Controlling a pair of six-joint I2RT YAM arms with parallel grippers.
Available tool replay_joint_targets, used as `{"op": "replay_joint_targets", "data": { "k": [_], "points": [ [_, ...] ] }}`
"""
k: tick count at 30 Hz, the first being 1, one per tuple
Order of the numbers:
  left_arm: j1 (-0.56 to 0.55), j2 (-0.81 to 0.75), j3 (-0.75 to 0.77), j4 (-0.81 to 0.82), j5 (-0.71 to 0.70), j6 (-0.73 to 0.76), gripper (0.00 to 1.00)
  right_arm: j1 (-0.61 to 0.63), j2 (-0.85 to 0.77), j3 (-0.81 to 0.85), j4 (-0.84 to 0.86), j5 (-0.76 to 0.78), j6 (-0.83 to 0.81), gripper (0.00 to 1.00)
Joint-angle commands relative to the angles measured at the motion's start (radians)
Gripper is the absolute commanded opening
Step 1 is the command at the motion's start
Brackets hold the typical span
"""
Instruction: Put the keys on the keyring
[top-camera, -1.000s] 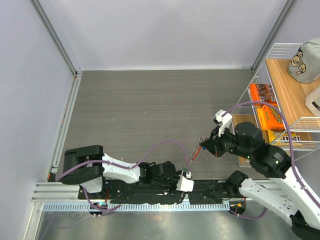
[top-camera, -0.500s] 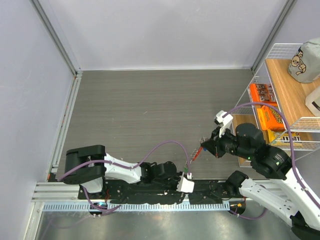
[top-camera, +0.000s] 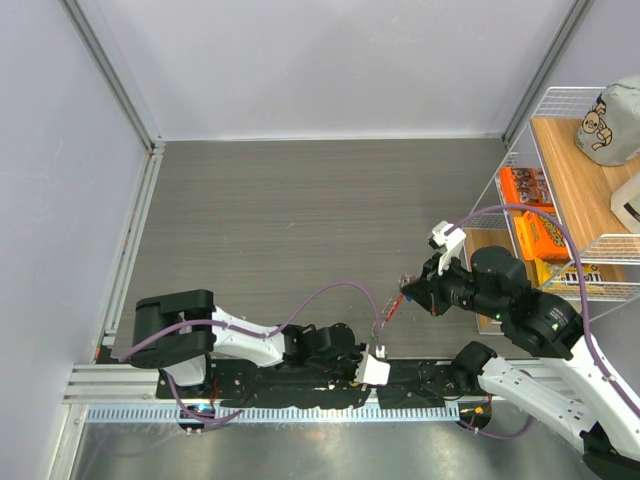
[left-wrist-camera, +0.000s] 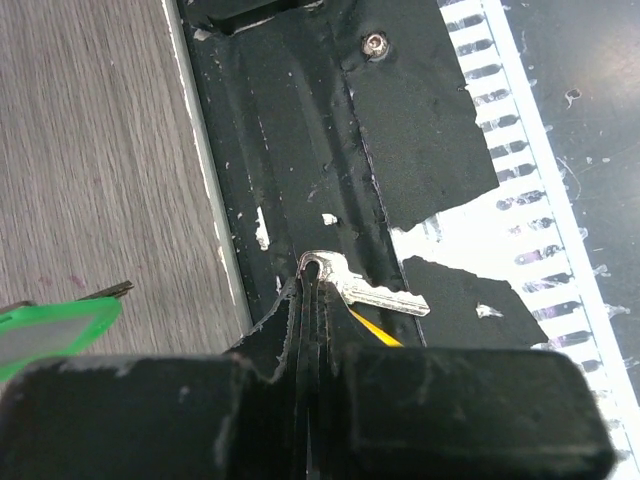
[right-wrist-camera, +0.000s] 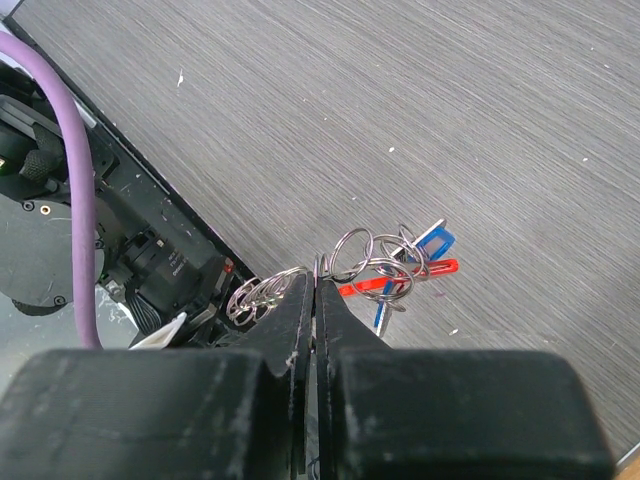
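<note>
In the left wrist view my left gripper is shut on the head of a small silver key with a yellow tag. The key lies on the black base plate. A green tag with a key tip shows at the left edge. In the right wrist view my right gripper is shut on the keyring, held above the floor. A chain of rings hangs to its left. Keys with a red tag and a blue tag hang to its right. From above, the right gripper sits a little up and right of the left gripper.
A wire shelf with orange snack boxes stands at the right, close to the right arm. A white slotted rail runs beside the black plate. The grey wood-grain tabletop stretches ahead, with walls behind and to the left.
My left gripper has closed onto the yellow-tagged key and shifted slightly toward the near edge. The right gripper has stayed put, holding the keyring.
</note>
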Motion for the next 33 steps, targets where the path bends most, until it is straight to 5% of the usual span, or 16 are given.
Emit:
{"op": "replay_joint_targets", "data": {
  "k": [1, 12, 20, 25, 33],
  "points": [
    [-0.006, -0.028, 0.028, 0.014, -0.023, 0.002, 0.0, -0.005, -0.012, 0.006, 0.057, -0.013, 0.015, 0.05],
    [-0.007, -0.42, 0.125, -0.254, -0.183, -0.063, 0.0, -0.005, 0.008, -0.007, 0.08, -0.022, 0.002, 0.06],
    [-0.006, -0.709, 0.092, -0.297, -0.299, -0.106, 0.0, -0.005, 0.022, 0.022, 0.088, -0.057, -0.04, 0.06],
    [-0.001, -0.735, 0.224, -0.49, -0.428, -0.181, 0.0, -0.005, 0.028, 0.045, 0.085, -0.174, -0.102, 0.06],
    [-0.001, -0.803, 0.235, -0.458, -0.478, -0.232, 0.0, 0.007, 0.044, 0.135, 0.065, -0.336, -0.306, 0.06]
  ]
}}
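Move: The yellow key is already pinched in the left fingertips, down on the black strip at the table's near edge. From that hand, the keyring hangs in the right grip about 10 cm ahead, 3 cm to the right and 21 cm up. The red key hangs just under the ring, some 8 cm ahead of the left hand, 2 right and 17 up; the green key, at the chain's end, is roughly 4 ahead, straight in line sideways and 9 up. From the right hand, the yellow key lies about 10 cm back, 3 left and 22 below. The yellow key comes up off the black strip, still pinched in the left fingers, lifted steeply by some 27 cm and carried about 6 cm forward, with a drift left, closing on the keyring. Meanwhile the downward-slanting left fingers tip up nearly level, swinging counter-clockwise. Late on, the right hand, keeping its grip on the ring, eases 2 cm or so back, left and up, turning about 15 degrees counter-clockwise. ##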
